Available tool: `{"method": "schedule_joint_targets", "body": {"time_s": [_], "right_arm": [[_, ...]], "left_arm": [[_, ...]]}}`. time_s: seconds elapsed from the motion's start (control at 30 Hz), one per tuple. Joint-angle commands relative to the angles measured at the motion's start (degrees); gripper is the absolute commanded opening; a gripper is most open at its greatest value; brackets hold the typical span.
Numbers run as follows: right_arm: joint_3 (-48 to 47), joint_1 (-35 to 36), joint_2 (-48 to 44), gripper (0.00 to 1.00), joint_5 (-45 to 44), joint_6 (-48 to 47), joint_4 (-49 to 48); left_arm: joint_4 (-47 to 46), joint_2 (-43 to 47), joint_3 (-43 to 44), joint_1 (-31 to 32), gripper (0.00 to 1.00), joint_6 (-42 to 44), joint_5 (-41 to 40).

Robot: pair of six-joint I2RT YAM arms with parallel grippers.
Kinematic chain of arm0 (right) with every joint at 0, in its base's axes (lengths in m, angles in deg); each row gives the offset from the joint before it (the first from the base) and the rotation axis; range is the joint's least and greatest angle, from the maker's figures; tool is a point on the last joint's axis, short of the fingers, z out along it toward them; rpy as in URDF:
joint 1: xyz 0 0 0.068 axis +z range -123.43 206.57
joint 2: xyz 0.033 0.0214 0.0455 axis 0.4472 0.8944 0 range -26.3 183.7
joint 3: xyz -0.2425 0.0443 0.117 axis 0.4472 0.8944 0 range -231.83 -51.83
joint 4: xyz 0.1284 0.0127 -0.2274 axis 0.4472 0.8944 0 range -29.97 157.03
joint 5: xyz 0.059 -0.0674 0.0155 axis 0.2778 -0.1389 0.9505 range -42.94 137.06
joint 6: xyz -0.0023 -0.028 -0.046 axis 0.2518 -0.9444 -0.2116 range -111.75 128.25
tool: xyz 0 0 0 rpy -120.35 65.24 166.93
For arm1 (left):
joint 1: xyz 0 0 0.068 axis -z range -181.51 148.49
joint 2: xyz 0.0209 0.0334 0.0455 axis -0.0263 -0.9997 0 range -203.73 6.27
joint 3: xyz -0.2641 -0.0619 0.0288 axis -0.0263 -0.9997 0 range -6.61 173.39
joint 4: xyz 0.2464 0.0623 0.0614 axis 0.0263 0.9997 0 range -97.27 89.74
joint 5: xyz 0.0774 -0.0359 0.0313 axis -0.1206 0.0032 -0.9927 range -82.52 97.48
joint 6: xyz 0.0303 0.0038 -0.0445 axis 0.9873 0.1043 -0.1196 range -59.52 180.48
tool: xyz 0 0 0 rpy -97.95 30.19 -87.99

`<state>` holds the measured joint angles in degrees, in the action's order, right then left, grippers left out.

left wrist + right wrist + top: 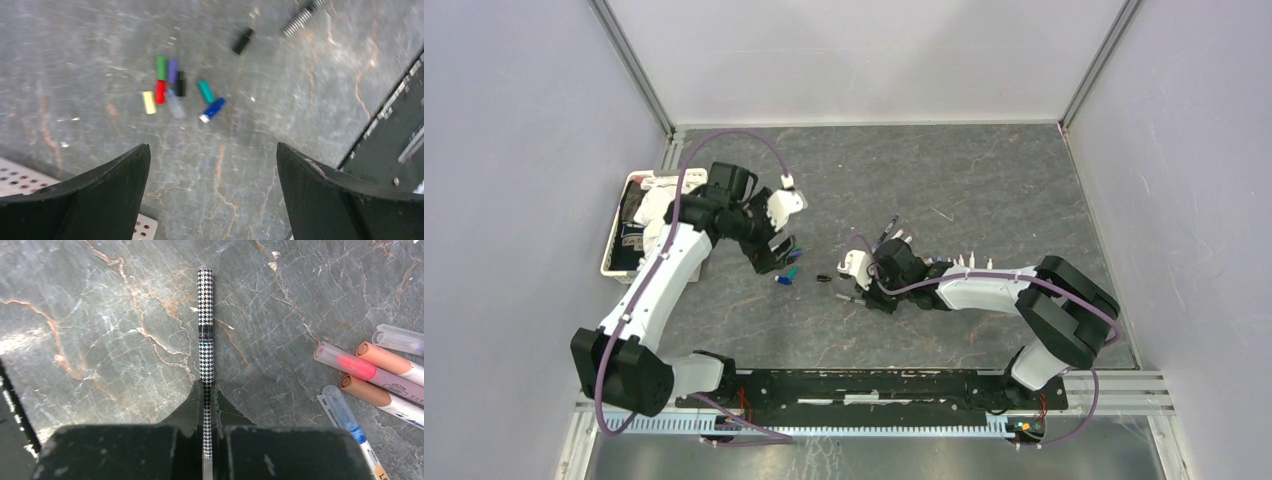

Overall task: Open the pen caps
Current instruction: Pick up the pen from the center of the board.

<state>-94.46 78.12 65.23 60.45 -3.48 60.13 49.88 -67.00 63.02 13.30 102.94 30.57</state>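
My right gripper (206,390) is shut on a thin black-and-white houndstooth pen (205,325), which points straight out ahead of the fingers, low over the table. In the top view that gripper (854,283) sits mid-table. Several loose pen caps lie in a cluster: yellow (149,102), red (160,92), green (161,68), purple (173,71), teal (205,91) and blue (213,109). A black cap (242,41) lies apart from them. My left gripper (212,147) hangs open above the table, just short of the cluster, with nothing between its fingers.
More pens with pink, orange and blue ends (360,367) lie in a row to the right of my right gripper, also seen as the pens (954,262) in the top view. A white perforated basket (629,225) stands at the left edge of the table.
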Motion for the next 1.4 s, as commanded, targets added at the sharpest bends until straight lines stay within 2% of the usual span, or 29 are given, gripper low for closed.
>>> {"method": "schedule_joint_targets", "body": {"time_s": [0.0, 0.17, 0.27, 0.43, 0.6, 0.7, 0.9, 1.0, 1.23, 1.3, 1.33, 1.37], "right_arm": [[-2.24, -2.21, -4.33, 0.00, 7.74, 2.34, -0.24], [-3.67, -6.14, -6.45, 0.00, 20.21, 8.08, -0.19], [-6.67, -7.08, -5.09, 0.00, 27.09, 9.86, 3.42], [-12.34, -7.19, -1.64, 0.00, 36.86, 13.64, 6.36], [-13.54, -7.29, -0.11, 0.00, 42.92, 20.02, 1.12], [-12.58, -7.40, -0.06, 0.00, 45.29, 24.41, -4.28], [-13.16, -7.76, 1.33, 0.00, 47.49, 29.37, -8.05], [-13.43, -7.80, 1.91, 0.00, 47.72, 30.02, -8.05], [-11.78, -8.79, 2.05, 0.00, 47.44, 32.11, -9.95], [-11.19, -9.05, 2.15, 0.00, 47.36, 33.31, -11.39], [-11.01, -9.19, 2.23, 0.04, 47.07, 33.95, -11.76], [-11.03, -9.23, 2.46, 0.16, 46.47, 34.32, -11.83]], "left_arm": [[3.14, 4.90, -6.84, -0.13, 1.00, 13.05, 7.64], [4.52, 6.80, -9.09, 0.23, 1.00, 19.33, 14.05], [5.50, 6.67, -8.49, 2.05, 1.00, 22.28, 15.95], [3.94, 5.56, -8.06, 8.78, 1.00, 23.49, 12.28], [2.24, 3.14, -7.66, 14.49, 1.00, 22.92, 8.90], [2.25, 2.16, -6.92, 15.98, 0.95, 22.71, 9.02], [2.92, 1.99, -6.00, 18.90, 0.76, 22.06, 9.55], [2.94, 1.84, -5.74, 19.99, 0.63, 21.99, 8.31], [2.97, 2.07, -6.66, 21.46, 0.22, 22.87, 2.76], [3.01, 2.24, -6.70, 21.78, 0.05, 22.93, 1.99], [3.05, 2.32, -6.58, 21.83, 0.03, 22.80, 1.92], [2.99, 2.50, -6.42, 21.96, 0.03, 22.68, 2.08]]}}
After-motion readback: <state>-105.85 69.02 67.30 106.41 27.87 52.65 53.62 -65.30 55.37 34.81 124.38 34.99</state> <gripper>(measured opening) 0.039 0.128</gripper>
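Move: The houndstooth pen lies in the right hand's shut fingers, its middle about 2 cm to their left. The open left hand hangs some 22 cm left of the right, 6 cm ahead and 16 cm higher, so for it the pen's middle is about 21 cm right, 6 cm back and 17 cm below. From the left hand the loose black cap is about 11 cm right, 2 cm back and 17 cm below; the coloured pens lie roughly 9 cm ahead and 2 cm right of the right hand. Keeping its pinch, the right hand lifts the pen about 13 cm, carrying it some 6 cm left and a little back while the wrist tips the fingers up to point more level and leftward, then all but stops and holds it out for the left. The left hand comes to meet it, first back and down, then right (about 9 cm back, 7 cm right and 4 cm down in all), turning some 40 degrees clockwise, and late on closes its wide-open fingers around the pen near its dark band. ##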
